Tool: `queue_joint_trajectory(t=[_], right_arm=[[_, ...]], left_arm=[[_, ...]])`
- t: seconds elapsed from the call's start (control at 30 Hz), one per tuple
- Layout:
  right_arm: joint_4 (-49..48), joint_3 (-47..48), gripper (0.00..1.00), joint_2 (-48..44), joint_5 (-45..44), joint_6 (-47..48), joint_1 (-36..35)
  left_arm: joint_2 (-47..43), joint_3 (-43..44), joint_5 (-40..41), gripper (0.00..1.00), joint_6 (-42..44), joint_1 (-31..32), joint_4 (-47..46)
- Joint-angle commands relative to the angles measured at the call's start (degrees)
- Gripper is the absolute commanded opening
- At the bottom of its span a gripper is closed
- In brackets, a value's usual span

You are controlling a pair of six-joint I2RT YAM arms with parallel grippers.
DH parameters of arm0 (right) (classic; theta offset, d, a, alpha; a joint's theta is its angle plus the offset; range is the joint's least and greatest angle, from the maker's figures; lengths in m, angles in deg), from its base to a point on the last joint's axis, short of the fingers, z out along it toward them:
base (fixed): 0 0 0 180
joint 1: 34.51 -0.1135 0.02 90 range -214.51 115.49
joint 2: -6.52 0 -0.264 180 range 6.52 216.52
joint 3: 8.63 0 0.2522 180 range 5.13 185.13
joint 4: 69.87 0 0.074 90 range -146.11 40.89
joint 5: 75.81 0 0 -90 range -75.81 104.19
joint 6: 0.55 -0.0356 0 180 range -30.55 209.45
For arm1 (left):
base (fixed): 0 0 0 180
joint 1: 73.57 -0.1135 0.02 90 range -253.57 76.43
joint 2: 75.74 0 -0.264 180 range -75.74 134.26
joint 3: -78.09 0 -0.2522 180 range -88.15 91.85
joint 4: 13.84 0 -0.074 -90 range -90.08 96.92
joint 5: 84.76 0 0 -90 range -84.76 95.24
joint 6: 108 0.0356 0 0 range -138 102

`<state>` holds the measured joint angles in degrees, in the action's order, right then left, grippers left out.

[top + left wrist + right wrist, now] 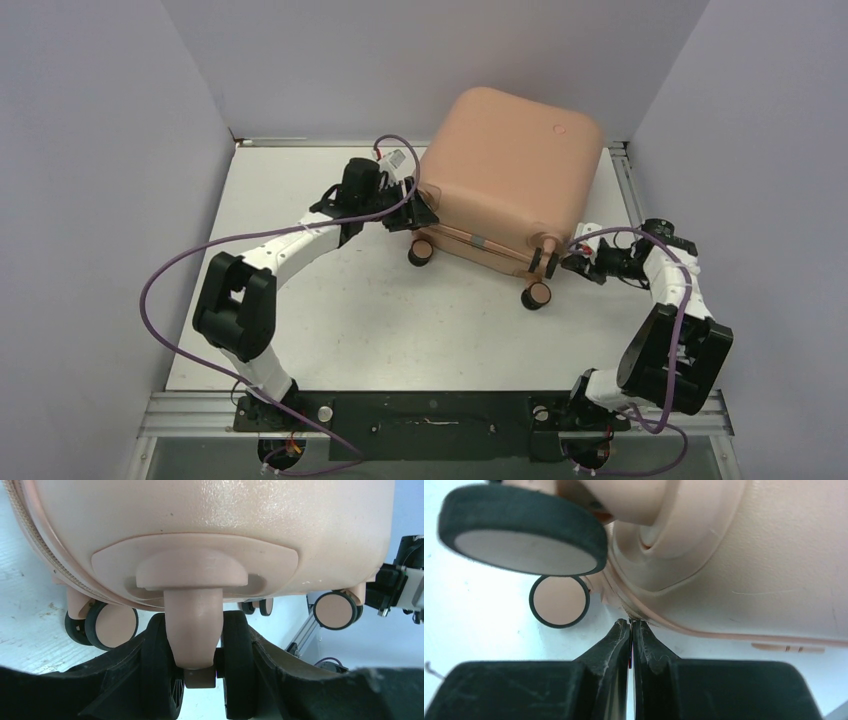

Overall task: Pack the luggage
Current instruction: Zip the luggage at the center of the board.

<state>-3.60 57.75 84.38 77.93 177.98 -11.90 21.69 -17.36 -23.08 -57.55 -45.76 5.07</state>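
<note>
The luggage (510, 170) is a closed peach-pink hard-shell suitcase at the back right of the white table (330, 320), with its wheels toward the arms. My left gripper (418, 212) is at its left corner, shut on a twin caster wheel (237, 650); the black tyres sit between its fingers (125, 675) under the shell (210, 525). My right gripper (562, 262) is at the right corner beside another wheel (537, 294). Its tips (630, 625) press together at the zipper seam (684, 627), with a thin dark sliver, seemingly the zipper pull, pinched between them.
Lilac walls close in the table on three sides. An aluminium rail (622, 180) runs along the right edge behind the luggage. Purple cables (180, 265) loop off both arms. Two more wheels (519, 530) (559, 601) hang close to my right fingers.
</note>
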Motion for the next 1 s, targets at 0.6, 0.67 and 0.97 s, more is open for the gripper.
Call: queue_joint_trajectory(t=[0.6, 0.67, 0.97], right_arm=[[27.78, 2.28, 0.05, 2.40, 16.53, 13.91, -8.40], [27.37, 1.32, 0.05, 1.84, 16.41, 13.82, -11.44], [0.16, -2.99, 0.05, -3.91, 10.55, -14.49, -12.93]], left_arm=[[-0.57, 5.60, -4.74, 0.00, -1.44, 1.42, -9.79], [-0.81, 5.38, -4.73, 0.00, -1.72, 0.91, -10.25], [-0.69, 4.25, -4.56, 0.00, -2.27, 0.93, -11.66]])
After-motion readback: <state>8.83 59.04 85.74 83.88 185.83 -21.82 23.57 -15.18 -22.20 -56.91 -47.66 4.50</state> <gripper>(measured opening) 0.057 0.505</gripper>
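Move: The right fingers, seemingly shut on the zip pull, are at the luggage's near right corner. The grey tag midway along the near zip seam lies about 18 cm to their left and 4 cm ahead. The upper right wheel is some 5 cm left and 3 cm above, the lower right wheel roughly 6 cm left, 5 cm back and 8 cm below. From the left gripper, still on the upper left wheel, the tag is about 10 cm right, 5 cm back and 4 cm lower. Bring the shut right gripper round the luggage's near right corner, first back and left, then mostly left under the upper right wheel, about 7 cm left and 4 cm back in all, turning it some 15 degrees counter-clockwise. Keep the left fingers gripping the upper left wheel and ease that hand about 2 cm forward. ##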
